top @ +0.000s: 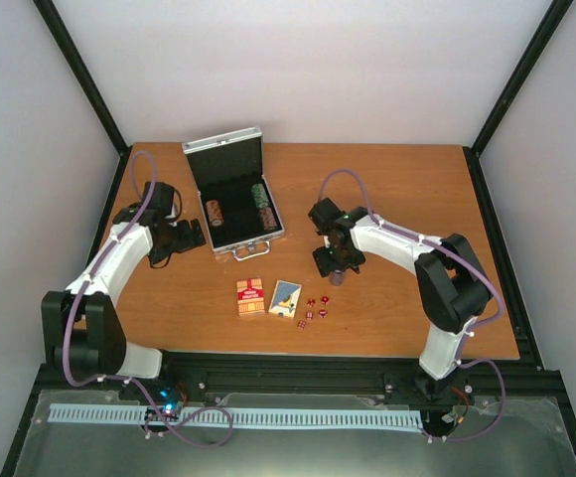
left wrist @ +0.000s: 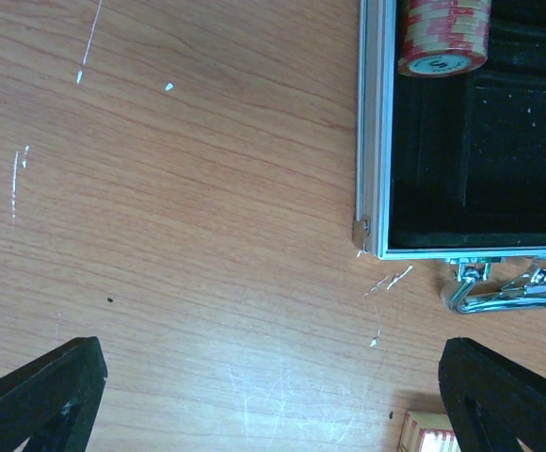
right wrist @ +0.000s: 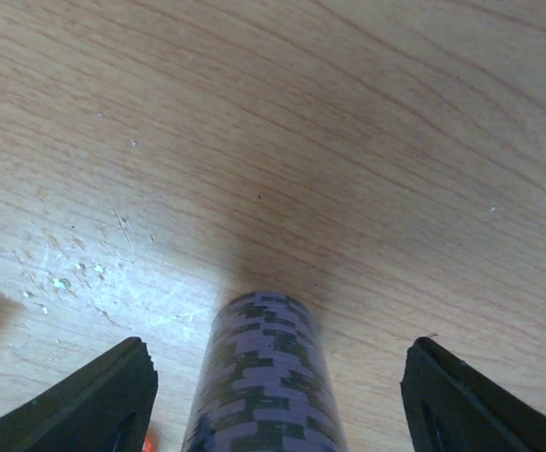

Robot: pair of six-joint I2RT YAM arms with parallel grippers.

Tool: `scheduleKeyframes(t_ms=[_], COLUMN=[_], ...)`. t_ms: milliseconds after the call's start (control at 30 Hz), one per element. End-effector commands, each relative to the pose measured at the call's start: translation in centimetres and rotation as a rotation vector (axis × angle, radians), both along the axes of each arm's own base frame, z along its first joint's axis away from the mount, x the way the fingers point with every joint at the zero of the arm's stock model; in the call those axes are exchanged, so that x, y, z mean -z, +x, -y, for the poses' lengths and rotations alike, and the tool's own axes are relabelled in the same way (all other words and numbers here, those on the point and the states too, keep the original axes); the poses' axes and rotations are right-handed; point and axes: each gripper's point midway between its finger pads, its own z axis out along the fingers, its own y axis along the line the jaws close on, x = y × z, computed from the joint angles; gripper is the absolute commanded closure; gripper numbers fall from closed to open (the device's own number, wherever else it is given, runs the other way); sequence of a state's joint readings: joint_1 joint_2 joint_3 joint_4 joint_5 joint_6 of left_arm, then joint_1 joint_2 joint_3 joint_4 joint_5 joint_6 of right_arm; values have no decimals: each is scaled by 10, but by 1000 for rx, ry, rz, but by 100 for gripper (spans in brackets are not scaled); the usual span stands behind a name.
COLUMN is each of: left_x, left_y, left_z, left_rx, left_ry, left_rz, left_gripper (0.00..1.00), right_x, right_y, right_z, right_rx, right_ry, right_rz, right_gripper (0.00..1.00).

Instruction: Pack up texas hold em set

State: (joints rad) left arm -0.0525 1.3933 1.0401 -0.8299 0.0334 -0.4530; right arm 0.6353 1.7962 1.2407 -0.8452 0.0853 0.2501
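Observation:
The silver briefcase (top: 234,195) lies open on the table with chip stacks in its black lining: an orange one (top: 215,213) (left wrist: 442,33), a green one (top: 259,194) and a red one (top: 268,220). A purple-and-black chip stack (right wrist: 264,377) (top: 336,279) stands between the fingers of my right gripper (right wrist: 273,405) (top: 335,266); the jaws are open, with a gap on each side of the stack. My left gripper (left wrist: 273,405) (top: 184,237) is open and empty over bare wood, left of the case's front corner (left wrist: 367,226). The red deck (top: 251,297), the blue-yellow deck (top: 285,298) and the tiny red dice (top: 314,308) lie in front of the case.
The case's lid stands up at the back (top: 222,142) and its metal handle (left wrist: 508,294) sticks out at the front. A corner of the red deck (left wrist: 424,435) shows by my left gripper's right finger. Black frame posts edge the wooden table (top: 417,189).

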Motion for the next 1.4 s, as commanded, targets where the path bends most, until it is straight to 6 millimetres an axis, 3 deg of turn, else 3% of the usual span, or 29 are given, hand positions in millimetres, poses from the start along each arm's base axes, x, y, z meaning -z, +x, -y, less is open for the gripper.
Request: scheduleKeyframes(t_ms=[0, 267, 400, 533, 633, 833, 933, 1200, 1367], left_x=[-1, 2, 3, 0, -2, -5, -5, -22, -27], left_y=[7, 6, 4, 4, 3, 1, 0, 4, 5], left_z=[-2, -3, -2, -3, -3, -3, -5, -8, -11], left_rx=[-25, -27, -25, -20, -18, -21, -26, -54, -60], left_ry=[-2, 2, 1, 7, 9, 7, 15, 20, 36], left_rz=[11, 2, -1, 8, 12, 24, 27, 72, 74], left_gripper=[0, 0, 0, 0, 0, 0, 0, 0, 0], right_x=[3, 6, 5, -8, -31, -98, -118, -129, -126], right_y=[-4, -15, -15, -1, 20, 69, 86, 112, 119], right_z=[-7, -3, -1, -5, -18, -73, -107, -211, -259], right_rx=[-18, -15, 1, 3, 0, -17, -37, -142, -180], right_ry=[26, 28, 16, 22, 61, 316, 468, 766, 839], right_rz=[-32, -70, -65, -19, 59, 262, 312, 336, 326], right_gripper=[29, 51, 80, 96, 97, 97, 97, 97, 97])
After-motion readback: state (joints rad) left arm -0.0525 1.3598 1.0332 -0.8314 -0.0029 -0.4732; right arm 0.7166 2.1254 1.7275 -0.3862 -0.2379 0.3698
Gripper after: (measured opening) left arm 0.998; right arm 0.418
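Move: The purple chip roll stands upright between the right hand's open fingers, its middle about 1 cm back from the hand and 2 cm below. The open case is centred roughly 16 cm ahead and 22 cm left; the card deck lies some 5 cm back and 13 cm left, the red dice about 7 cm back and 5 cm left. From the left hand, the roll is about 34 cm right, 3 cm back and 9 cm below. The purple chip roll gets pinched as the right fingers close on its sides, the hand easing back barely a centimetre. The hand then lifts it some 10 cm and carries it left and forward to over the case, about 20 cm left and 11 forward overall, sinking 2 to 3 cm late on. On the way the wrist tips some 35 to 40 degrees, fingertips swinging towards the left, grip kept. ##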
